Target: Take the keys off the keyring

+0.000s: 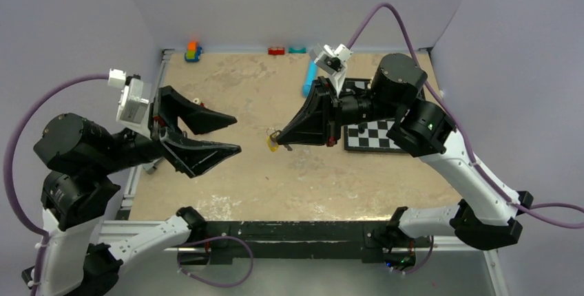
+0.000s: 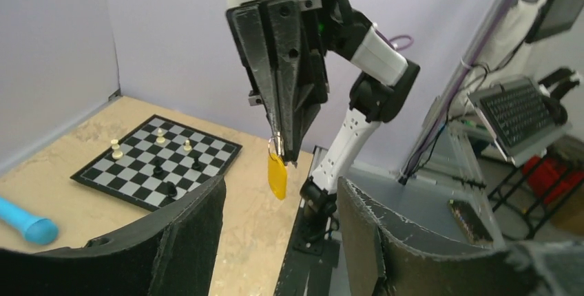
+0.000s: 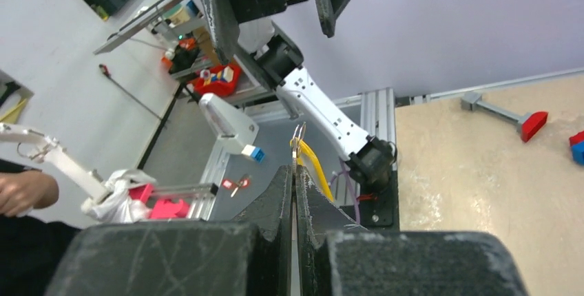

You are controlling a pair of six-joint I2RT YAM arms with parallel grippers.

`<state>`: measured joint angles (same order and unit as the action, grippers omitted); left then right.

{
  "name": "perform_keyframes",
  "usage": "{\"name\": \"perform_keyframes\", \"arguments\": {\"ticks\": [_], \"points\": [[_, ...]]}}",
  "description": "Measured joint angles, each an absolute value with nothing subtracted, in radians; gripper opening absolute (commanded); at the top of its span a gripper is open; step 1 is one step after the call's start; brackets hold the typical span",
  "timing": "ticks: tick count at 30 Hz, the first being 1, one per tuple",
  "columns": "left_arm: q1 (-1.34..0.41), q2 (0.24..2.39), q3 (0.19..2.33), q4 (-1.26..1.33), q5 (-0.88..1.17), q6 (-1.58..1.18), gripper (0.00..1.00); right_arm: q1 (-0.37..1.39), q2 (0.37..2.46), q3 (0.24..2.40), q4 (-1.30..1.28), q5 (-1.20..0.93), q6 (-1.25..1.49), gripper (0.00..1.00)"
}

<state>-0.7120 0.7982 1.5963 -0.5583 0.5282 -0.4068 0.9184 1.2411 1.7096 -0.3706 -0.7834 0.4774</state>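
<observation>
My right gripper (image 1: 278, 138) is shut on the keyring (image 2: 275, 146), a thin silver ring pinched at its fingertips and held above the table's middle. A key with a yellow head (image 2: 277, 175) hangs down from the ring. In the right wrist view the keyring (image 3: 297, 138) sticks out edge-on past the shut right gripper (image 3: 295, 171), with the yellow key (image 3: 313, 165) behind it. My left gripper (image 1: 233, 134) stands open a short way to the left of the key, facing it. Its two black fingers (image 2: 186, 241) point toward the hanging key without touching it.
A small chessboard (image 1: 375, 138) with several pieces lies under the right arm. A light-blue cylinder (image 1: 310, 79) lies to the left of it. Toy blocks (image 1: 193, 51) sit along the back wall, with a red one (image 1: 277, 51) and a teal one (image 1: 297, 49).
</observation>
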Motion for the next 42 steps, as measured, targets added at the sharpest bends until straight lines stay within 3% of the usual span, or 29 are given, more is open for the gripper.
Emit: {"name": "perform_keyframes", "arguments": {"ticks": [8,28,39,42], "points": [[-0.707,0.927,1.744,-0.736,0.699,-0.291,0.53,0.918,1.295,1.819,-0.553,-0.831,0.378,0.00],[-0.706,1.077,1.801,-0.775,0.791,-0.272,0.34,0.918,1.353,1.887,-0.682,-0.833,0.289,0.00],[-0.706,1.083,1.810,-0.810,0.807,-0.265,0.36,0.918,1.353,1.887,-0.687,-0.833,0.282,0.00],[-0.706,1.084,1.810,-0.825,0.808,-0.260,0.30,0.918,1.353,1.887,-0.686,-0.833,0.282,0.00]]}}
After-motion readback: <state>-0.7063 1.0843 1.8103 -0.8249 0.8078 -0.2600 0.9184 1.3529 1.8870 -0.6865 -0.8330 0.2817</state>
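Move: The keyring, held at the right fingertips, is about 6 cm to the left hand's right, 1 cm ahead and 1 cm below it. Its yellow tag hangs some 2 cm under it and 1 cm nearer the base; the key pokes out about 8 cm to the left hand's right, level fore and aft, 2 cm below. From the right hand the keyring lies 2 cm to the left, level in depth and height. Left hand goes some 5 cm right and down to the keyring, fingers narrowing; gripping right sinks 3 cm. ##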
